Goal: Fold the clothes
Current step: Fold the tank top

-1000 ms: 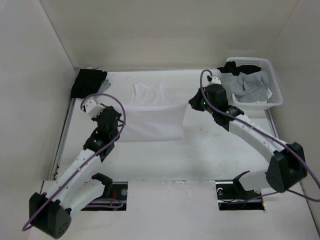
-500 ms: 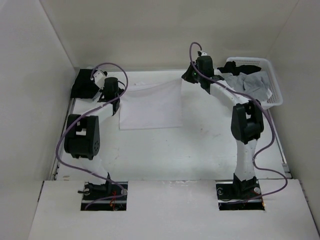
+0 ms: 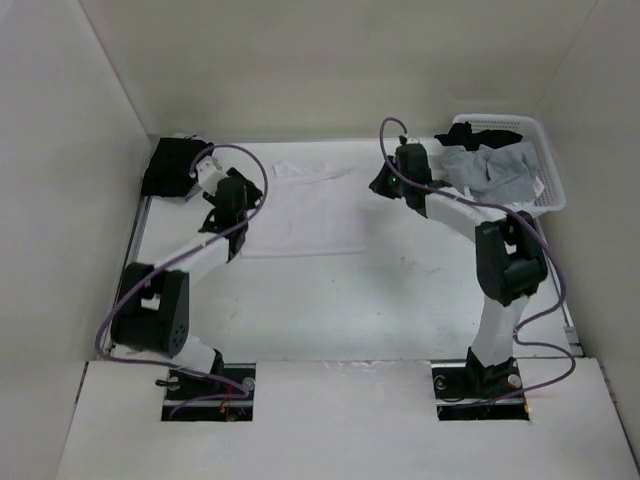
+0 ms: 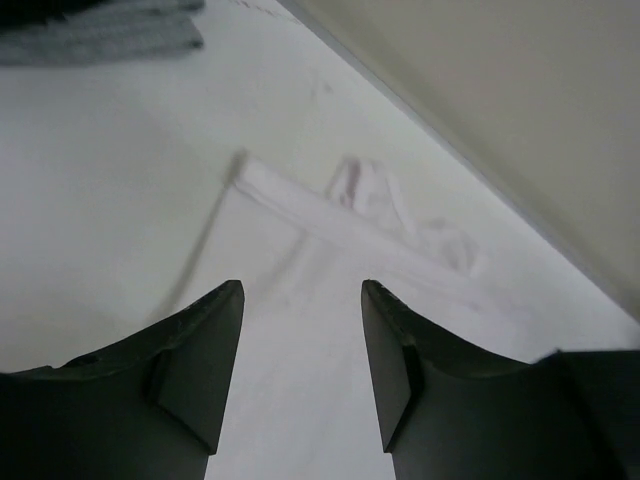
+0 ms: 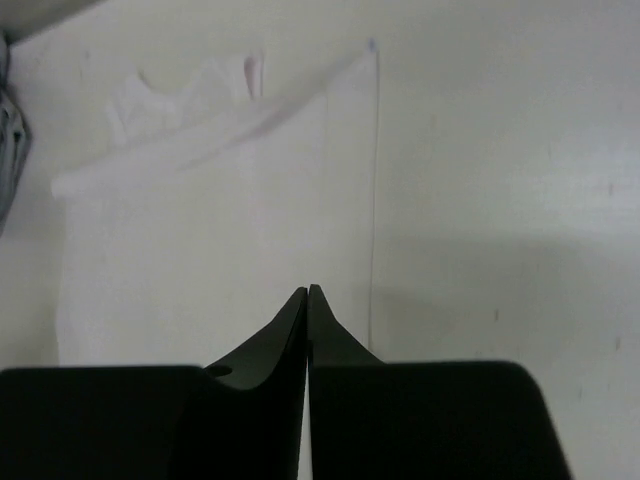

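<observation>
The clothes, a plain white tank top (image 3: 300,215), lie flat on the table toward the back, with a crumpled edge along the far side (image 4: 330,215) (image 5: 220,200). My left gripper (image 3: 238,212) (image 4: 302,287) hangs over the tank top's left edge. It is open, and only white fabric shows between its dark fingers (image 4: 200,350). My right gripper (image 3: 383,183) (image 5: 308,290) hovers at the tank top's back right corner. Its two fingertips are pressed together and I see no cloth pinched between them.
A white basket (image 3: 548,190) at the back right holds grey and black garments (image 3: 490,165). A black cloth pile (image 3: 175,165) sits in the back left corner, and grey fabric (image 4: 100,35) shows there in the left wrist view. Walls enclose the table on three sides.
The tank top's front edge was carried to the back and laid down, and the tank top now lies flat. My left gripper has opened and let go. Both wrists have drawn back a little.
</observation>
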Robot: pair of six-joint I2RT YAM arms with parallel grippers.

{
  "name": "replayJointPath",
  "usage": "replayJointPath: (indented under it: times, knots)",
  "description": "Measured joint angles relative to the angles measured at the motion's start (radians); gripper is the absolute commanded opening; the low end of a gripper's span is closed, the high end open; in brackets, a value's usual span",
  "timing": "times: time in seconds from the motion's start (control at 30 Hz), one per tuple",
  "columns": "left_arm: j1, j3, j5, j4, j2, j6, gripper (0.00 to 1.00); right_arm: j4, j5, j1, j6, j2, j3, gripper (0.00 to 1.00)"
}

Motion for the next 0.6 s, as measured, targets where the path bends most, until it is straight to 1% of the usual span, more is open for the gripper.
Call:
replayJointPath:
  times: [0.03, 0.07, 0.1, 0.13, 0.2, 0.27, 0.33, 0.4, 0.53, 0.6]
  knots:
    - [-0.039, -0.070, -0.007, 0.011, -0.069, -0.001, 0.47, 0.018, 0.008, 0.017, 0.007, -0.051, -0.077, 0.00]
    - [-0.076, -0.130, -0.010, 0.018, -0.125, -0.003, 0.47, 0.039, 0.017, 0.039, 0.016, -0.103, -0.155, 0.02]
    - [-0.112, -0.193, -0.011, 0.019, -0.179, -0.008, 0.46, 0.063, 0.027, 0.060, 0.023, -0.146, -0.221, 0.08]
    - [-0.137, -0.254, -0.011, 0.014, -0.225, -0.016, 0.46, 0.088, 0.040, 0.083, 0.033, -0.187, -0.290, 0.17]
    - [-0.154, -0.369, -0.014, -0.024, -0.305, -0.036, 0.47, 0.134, 0.066, 0.127, 0.056, -0.259, -0.417, 0.34]
    - [-0.142, -0.464, -0.018, -0.075, -0.377, -0.065, 0.47, 0.155, 0.088, 0.152, 0.079, -0.313, -0.522, 0.42]
    - [-0.118, -0.523, -0.011, -0.117, -0.421, -0.089, 0.48, 0.167, 0.094, 0.151, 0.098, -0.332, -0.579, 0.46]
    - [-0.086, -0.547, 0.014, -0.135, -0.431, -0.104, 0.49, 0.186, 0.093, 0.144, 0.118, -0.332, -0.617, 0.48]
    - [-0.012, -0.550, 0.093, -0.113, -0.399, -0.126, 0.49, 0.225, 0.078, 0.141, 0.151, -0.328, -0.671, 0.49]
    - [0.016, -0.550, 0.131, -0.093, -0.369, -0.134, 0.47, 0.248, 0.066, 0.141, 0.166, -0.311, -0.675, 0.48]
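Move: The corners of the tank top's near folded edge are the targets. The left corner is about 15 cm back, 2 cm left and 14 cm below the left hand; the right one is about 15 cm back, 2 cm left and 12 cm below the right hand. The shoulder straps lie roughly 8 cm ahead and 13 cm right of the left hand, 20 cm left of the right one. The black clothes pile is about 10 cm ahead and 22 cm left of the left hand. Both hands head for the near corners of the folded tank top, drawing back about 15 cm and sinking, the left some 11 cm and the right 8 cm. The left first bows a few centimetres right, then returns, its fingers staying half open and tipping down about 15 degrees. The right's nearly shut fingers open to match; neither yet grips cloth. ##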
